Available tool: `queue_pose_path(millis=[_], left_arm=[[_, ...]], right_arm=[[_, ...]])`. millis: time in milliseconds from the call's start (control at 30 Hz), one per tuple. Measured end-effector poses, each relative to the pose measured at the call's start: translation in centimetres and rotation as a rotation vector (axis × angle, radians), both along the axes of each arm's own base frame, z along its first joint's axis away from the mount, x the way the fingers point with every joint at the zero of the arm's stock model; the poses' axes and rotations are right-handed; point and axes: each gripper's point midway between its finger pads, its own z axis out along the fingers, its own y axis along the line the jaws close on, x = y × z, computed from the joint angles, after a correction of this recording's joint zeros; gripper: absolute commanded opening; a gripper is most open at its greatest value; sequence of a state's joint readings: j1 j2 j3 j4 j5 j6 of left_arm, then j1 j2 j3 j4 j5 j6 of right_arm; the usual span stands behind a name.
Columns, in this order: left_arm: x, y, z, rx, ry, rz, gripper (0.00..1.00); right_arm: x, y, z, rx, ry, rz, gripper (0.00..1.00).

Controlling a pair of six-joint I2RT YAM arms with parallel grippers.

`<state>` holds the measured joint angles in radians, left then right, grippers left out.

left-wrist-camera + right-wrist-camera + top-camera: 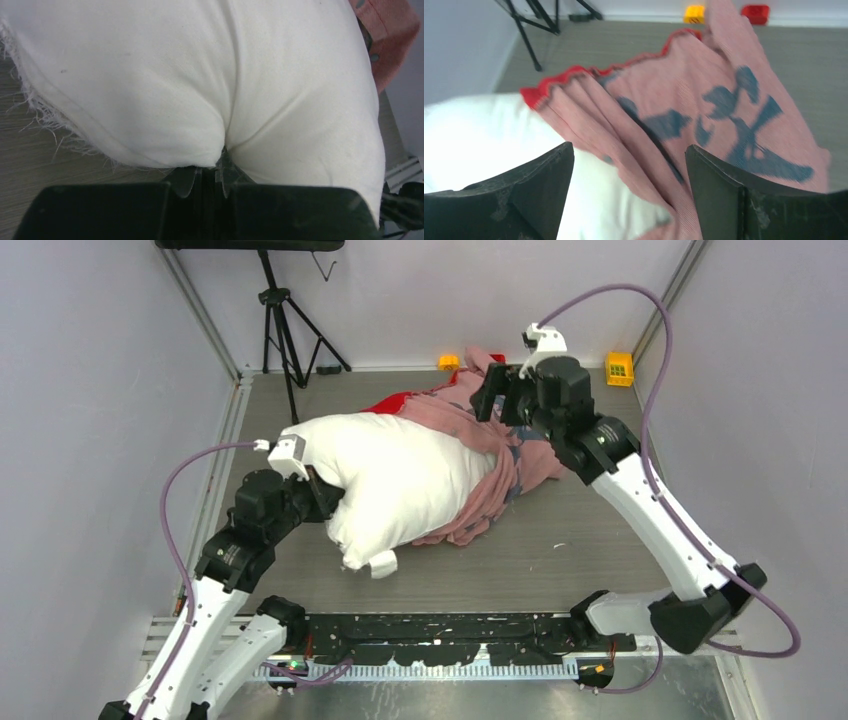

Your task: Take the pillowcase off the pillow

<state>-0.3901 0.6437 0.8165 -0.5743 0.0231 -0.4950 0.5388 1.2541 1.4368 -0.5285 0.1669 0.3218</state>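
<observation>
The white pillow lies on the table's middle, its small tag at the near corner. The pillowcase, pink side out with grey-blue blotches and a red edge, is bunched over the pillow's far right end. My left gripper is at the pillow's left end; in the left wrist view it is shut on a pinch of the pillow. My right gripper hovers above the bunched cloth. In the right wrist view it is open, with folds of the pillowcase and the pillow below it.
A black tripod stands at the back left. A yellow block sits at the back right corner, and a small orange block lies by the back wall. Walls close both sides. Bare table lies near right.
</observation>
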Motion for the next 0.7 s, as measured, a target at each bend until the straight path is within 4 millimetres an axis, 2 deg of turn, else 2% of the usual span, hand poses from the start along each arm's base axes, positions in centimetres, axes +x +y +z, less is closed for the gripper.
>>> queue_pose_path(millis=[67,167,300,433,567,700], left_arm=[[-0.5,-0.9,0.2,-0.010,-0.001,-0.063,0.00],[-1.0,-1.7,0.4,-0.010,-0.007,-0.130,0.00],[-1.6,-2.5,0.8,-0.011,-0.019,-0.203,0.00],[-2.4,-3.5,0.8,-0.028,-0.013,-0.280,0.00],[-2.8,-4.2,0.6,-0.037,0.002,-0.323,0.00],[-2.9,-4.4,0.6,-0.036,0.004,-0.345,0.00]], right_arm=[[1.4,1.6,1.3,0.025,-0.013,0.030,0.86],[3.2,4.2,1.5,0.054,0.007,0.095,0.86],[5.0,7.6,-0.5,0.056,0.067,0.174,0.86],[4.9,10.4,-3.0,-0.006,0.118,0.234,0.86],[5.0,11.4,-3.9,-0.071,0.125,0.236,0.86],[6.4,11.2,-4.5,-0.138,0.118,0.205,0.86]])
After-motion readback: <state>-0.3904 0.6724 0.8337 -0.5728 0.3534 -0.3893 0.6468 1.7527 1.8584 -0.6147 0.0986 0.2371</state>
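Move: Lying some 14 cm ahead of the open right hand, 13 cm to its left and 20 cm below is the red hem of the pillowcase, over the pillow's far edge. The white pillow's middle is about 15 cm left, 2 cm back, 22 cm down; the bunched pink case some 7 cm ahead, 6 cm right, 28 cm down. From the left hand, gripping the pillow's near-left edge, the hem is roughly 25 cm ahead, 10 cm right, 9 cm lower. Swinging about 11 cm left and 6 cm forward, the right hand heads for the red hem, rising slightly before sinking to end some 4 cm lower; it turns slightly counter-clockwise, fingers wide open. The left hand keeps its pinch on the pillow and draws it right and back a few centimetres, turning clockwise about 20 degrees. ##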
